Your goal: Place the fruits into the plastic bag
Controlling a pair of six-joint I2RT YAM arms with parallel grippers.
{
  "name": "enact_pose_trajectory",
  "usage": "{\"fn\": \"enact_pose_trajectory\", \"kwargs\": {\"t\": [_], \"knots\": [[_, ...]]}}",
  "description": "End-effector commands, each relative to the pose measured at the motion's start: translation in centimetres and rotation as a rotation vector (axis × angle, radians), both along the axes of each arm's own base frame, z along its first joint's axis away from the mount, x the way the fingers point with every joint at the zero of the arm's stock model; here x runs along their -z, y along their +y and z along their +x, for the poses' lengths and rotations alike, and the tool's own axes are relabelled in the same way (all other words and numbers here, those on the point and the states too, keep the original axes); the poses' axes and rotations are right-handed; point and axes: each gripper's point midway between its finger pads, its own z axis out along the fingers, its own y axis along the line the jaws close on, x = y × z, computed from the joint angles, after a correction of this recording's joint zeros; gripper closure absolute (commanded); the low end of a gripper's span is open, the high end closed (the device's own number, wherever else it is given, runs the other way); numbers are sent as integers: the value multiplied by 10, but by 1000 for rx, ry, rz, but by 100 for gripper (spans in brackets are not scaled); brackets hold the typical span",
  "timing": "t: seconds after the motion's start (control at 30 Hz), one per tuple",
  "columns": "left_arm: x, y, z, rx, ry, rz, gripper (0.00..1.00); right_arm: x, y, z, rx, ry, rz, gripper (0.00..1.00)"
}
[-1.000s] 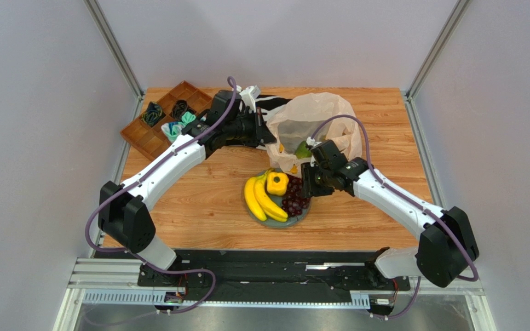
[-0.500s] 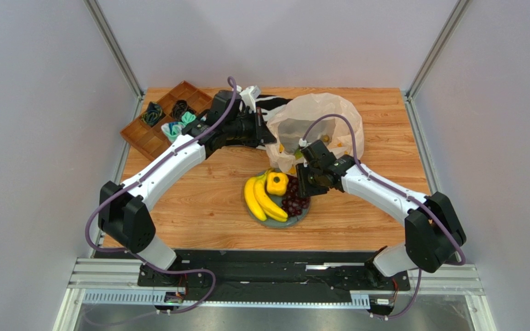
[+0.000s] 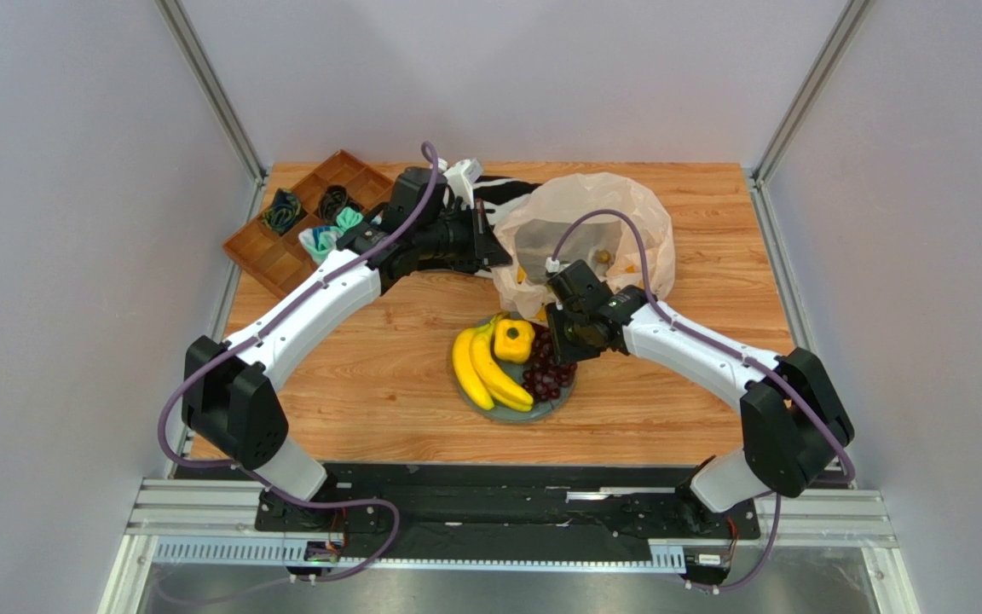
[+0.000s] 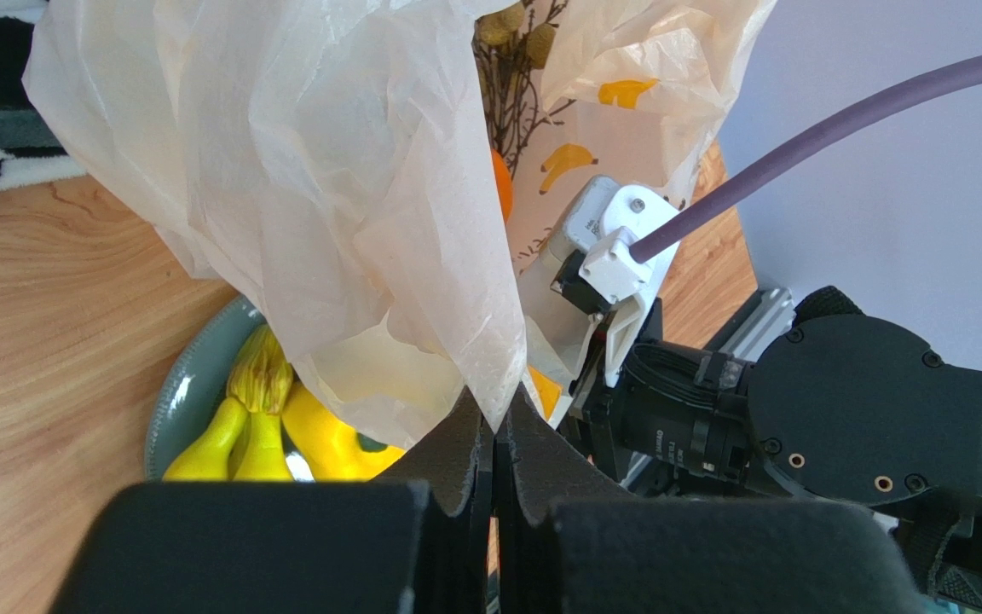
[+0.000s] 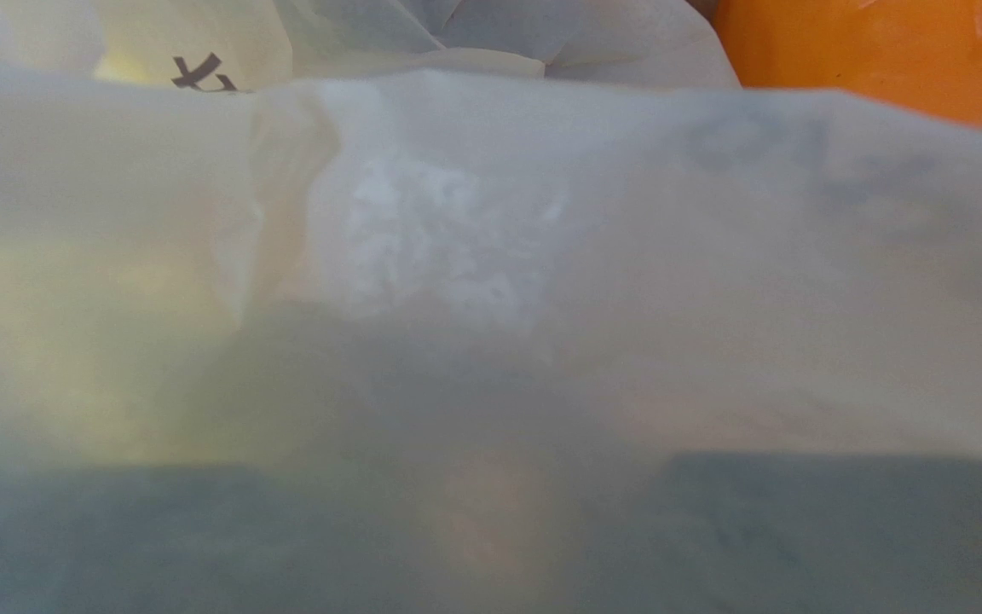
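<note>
The plastic bag (image 3: 592,218) stands open at the back of the table. My left gripper (image 3: 500,251) is shut on its left edge; in the left wrist view the closed jaws (image 4: 496,429) pinch the film (image 4: 330,192). An orange (image 4: 501,187) shows inside the bag and also in the right wrist view (image 5: 880,51). The bananas (image 3: 483,369), small yellow fruit (image 3: 514,339) and dark grapes (image 3: 545,374) lie on the grey plate (image 3: 499,412). My right gripper (image 3: 563,335) sits at the bag's near lip beside the plate. Bag film covers its camera, so its fingers (image 5: 829,512) are only dim shapes.
A brown wooden tray (image 3: 281,256) with compartments holding small items stands at the back left. The zebra-striped cloth (image 3: 504,189) lies to the left of the bag. Metal frame posts (image 3: 221,102) and grey walls close in both sides.
My right arm has moved left and toward the bag's mouth. The orange-green fruit seen at the bag's mouth a second ago is now hidden. The left arm has not moved.
</note>
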Motion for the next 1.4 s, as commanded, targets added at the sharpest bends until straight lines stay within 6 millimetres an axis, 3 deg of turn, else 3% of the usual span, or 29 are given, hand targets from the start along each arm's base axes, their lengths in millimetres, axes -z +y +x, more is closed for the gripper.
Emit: {"fn": "enact_pose_trajectory", "kwargs": {"t": [0.0,0.2,0.33,0.4,0.43,0.5,0.8,1.2,1.37], "knots": [[-13,-2,0,13,-29,-24,100,-7,1,6,-4,-30,-23,71],[-12,-3,0,16,-26,-31,100,-8,-1,2,-10,-37,-50,71],[-11,-3,-1,19,-25,-30,100,-5,-1,2,-18,-28,-57,77],[-13,-2,-2,16,-28,-31,100,-7,0,3,-20,-27,-56,88],[-13,-1,-2,13,-32,-29,100,-8,0,3,-19,-27,-58,99],[-15,0,-2,9,-36,-28,100,-12,0,3,-19,-34,-55,100],[-15,2,-4,9,-36,-28,100,-67,-1,4,-1,-157,43,100],[-17,0,-3,7,-46,-38,100,-112,-14,-8,32,-237,109,100],[-16,0,-1,7,-49,-38,100,-130,-24,-22,11,-255,122,100]]}}
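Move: The grapes lie right at the right gripper's half-open fingers, their middle about 2 cm to its left, 1 cm back and 2 cm below. The yellow pepper is some 9 cm to its left and 2 cm ahead, the bananas roughly 12 cm left and 3 cm back; the plastic bag's middle is about 14 cm ahead and 1 cm right, its near wall draped over this hand. From the left hand, the grapes are some 12 cm back, 7 cm right and 20 cm below. Keep the right gripper low at the grapes, shut its fingers to pinch the top of the bunch, then lift it about 9 cm. Let the hand drift some 2 cm back and right as it climbs out from under the bag's near wall, fingertips swinging forward about 10 degrees. Hold the bag's rim still with the shut left gripper. ##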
